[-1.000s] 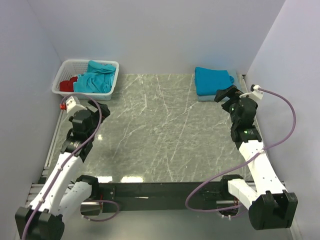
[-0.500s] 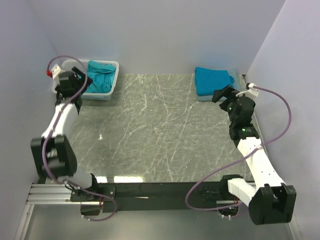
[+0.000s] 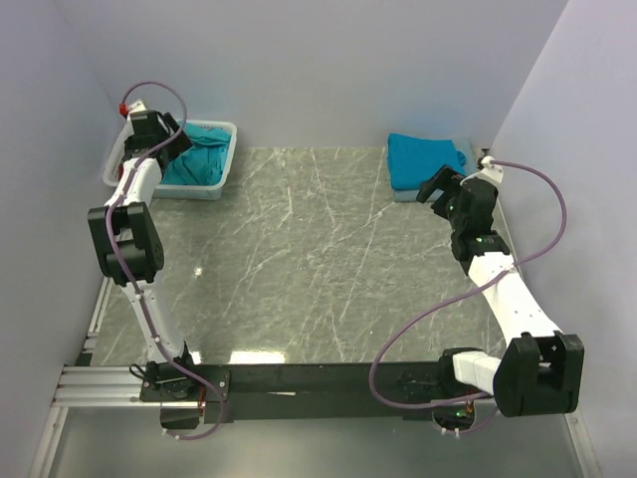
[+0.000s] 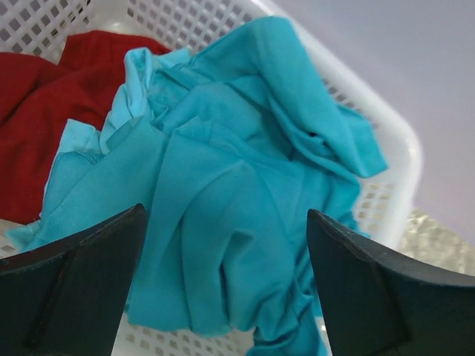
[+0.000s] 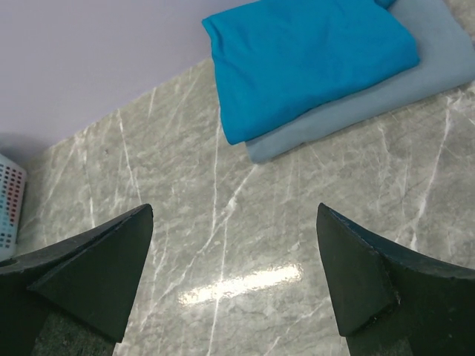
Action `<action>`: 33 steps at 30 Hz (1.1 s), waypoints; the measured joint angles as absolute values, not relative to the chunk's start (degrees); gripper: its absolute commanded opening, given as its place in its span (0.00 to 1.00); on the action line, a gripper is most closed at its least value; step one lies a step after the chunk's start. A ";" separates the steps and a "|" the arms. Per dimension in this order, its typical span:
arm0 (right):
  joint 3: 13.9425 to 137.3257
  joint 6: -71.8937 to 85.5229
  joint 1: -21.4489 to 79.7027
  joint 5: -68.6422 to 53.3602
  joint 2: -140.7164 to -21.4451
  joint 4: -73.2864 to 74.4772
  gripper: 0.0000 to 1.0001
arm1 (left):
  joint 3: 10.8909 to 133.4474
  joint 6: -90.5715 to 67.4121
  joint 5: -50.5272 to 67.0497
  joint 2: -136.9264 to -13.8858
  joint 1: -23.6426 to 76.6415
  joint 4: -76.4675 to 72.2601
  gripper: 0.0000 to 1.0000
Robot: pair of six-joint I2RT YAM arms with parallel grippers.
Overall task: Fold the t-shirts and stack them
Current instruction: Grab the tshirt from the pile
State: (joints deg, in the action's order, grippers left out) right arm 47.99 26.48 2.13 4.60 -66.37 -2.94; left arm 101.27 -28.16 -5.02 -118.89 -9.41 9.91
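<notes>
A crumpled teal t-shirt (image 3: 202,155) lies in the white basket (image 3: 231,128) at the back left; in the left wrist view the t-shirt (image 4: 223,185) fills only part of the basket (image 4: 390,130). My left gripper (image 3: 162,147) hovers over it, open, and nothing sits between the jaws of the left gripper (image 4: 226,213). At the back right a folded teal t-shirt (image 3: 424,157) rests on a folded grey-blue one (image 5: 371,100). My right gripper (image 3: 438,187) stands open just in front of that stack, over bare marble. In the right wrist view the gripper (image 5: 234,208) is empty and the folded teal t-shirt (image 5: 308,55) lies ahead.
A red garment (image 4: 44,96) lies in the basket's left half beside the teal shirt. The grey marble tabletop (image 3: 309,259) spreads between basket and stack. Pale walls close in at the back and both sides.
The left arm has swung from the near left side of the table out to the basket, its gripper now over the teal shirt. The right gripper sank slightly.
</notes>
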 measured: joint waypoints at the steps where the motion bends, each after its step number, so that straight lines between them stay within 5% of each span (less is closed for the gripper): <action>1: 48.05 26.39 2.13 4.67 -66.63 -2.83 0.97 | 102.30 -27.77 -5.06 -119.74 -9.41 10.90 0.93; 6: 48.07 26.06 2.13 5.08 -67.18 -1.58 0.97 | 102.80 -26.39 -6.15 -120.99 -9.45 14.59 0.87; 11: 48.75 26.06 2.13 5.41 -68.01 -0.78 0.96 | 102.80 -25.80 -6.46 -122.30 -9.45 15.92 0.68; 18: 49.12 26.06 2.13 6.17 -69.23 0.30 0.96 | 104.05 -25.02 -5.34 -125.56 -9.45 17.45 0.03; 19: 49.19 26.06 2.13 6.24 -69.32 0.51 0.96 | 104.05 -25.02 -5.15 -125.64 -9.45 17.61 0.00; 33: 49.19 26.06 2.13 6.39 -69.34 1.02 0.96 | 103.04 -26.20 -1.48 -118.45 -9.63 15.22 0.00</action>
State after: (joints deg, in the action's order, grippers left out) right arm 49.19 26.06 2.13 6.39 -69.34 1.02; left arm 103.04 -26.20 -1.48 -118.45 -9.63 15.22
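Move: The turquoise t-shirt lies in the white basket, its middle about 2 cm ahead of the left hand, 3 cm to its right and 10 cm below. The red shirt is some 12 cm to the left of that hand, a centimetre back and about 12 cm lower; the basket's middle is level with the hand, 2 cm left and 13 cm down. From the right hand, the turquoise t-shirt is roughly 20 cm ahead, 69 cm left and 15 cm below. Bring the open left gripper down about 7 cm, almost straight, into the turquoise t-shirt, tipping the fingers some 12 degrees further down and closing them on the way to pinch a fold. Then lift the pinched fold about 7 cm, easing most of the tilt back out. Sink the open right gripper roughly 2.5 cm over bare table, tipping it slightly down. ##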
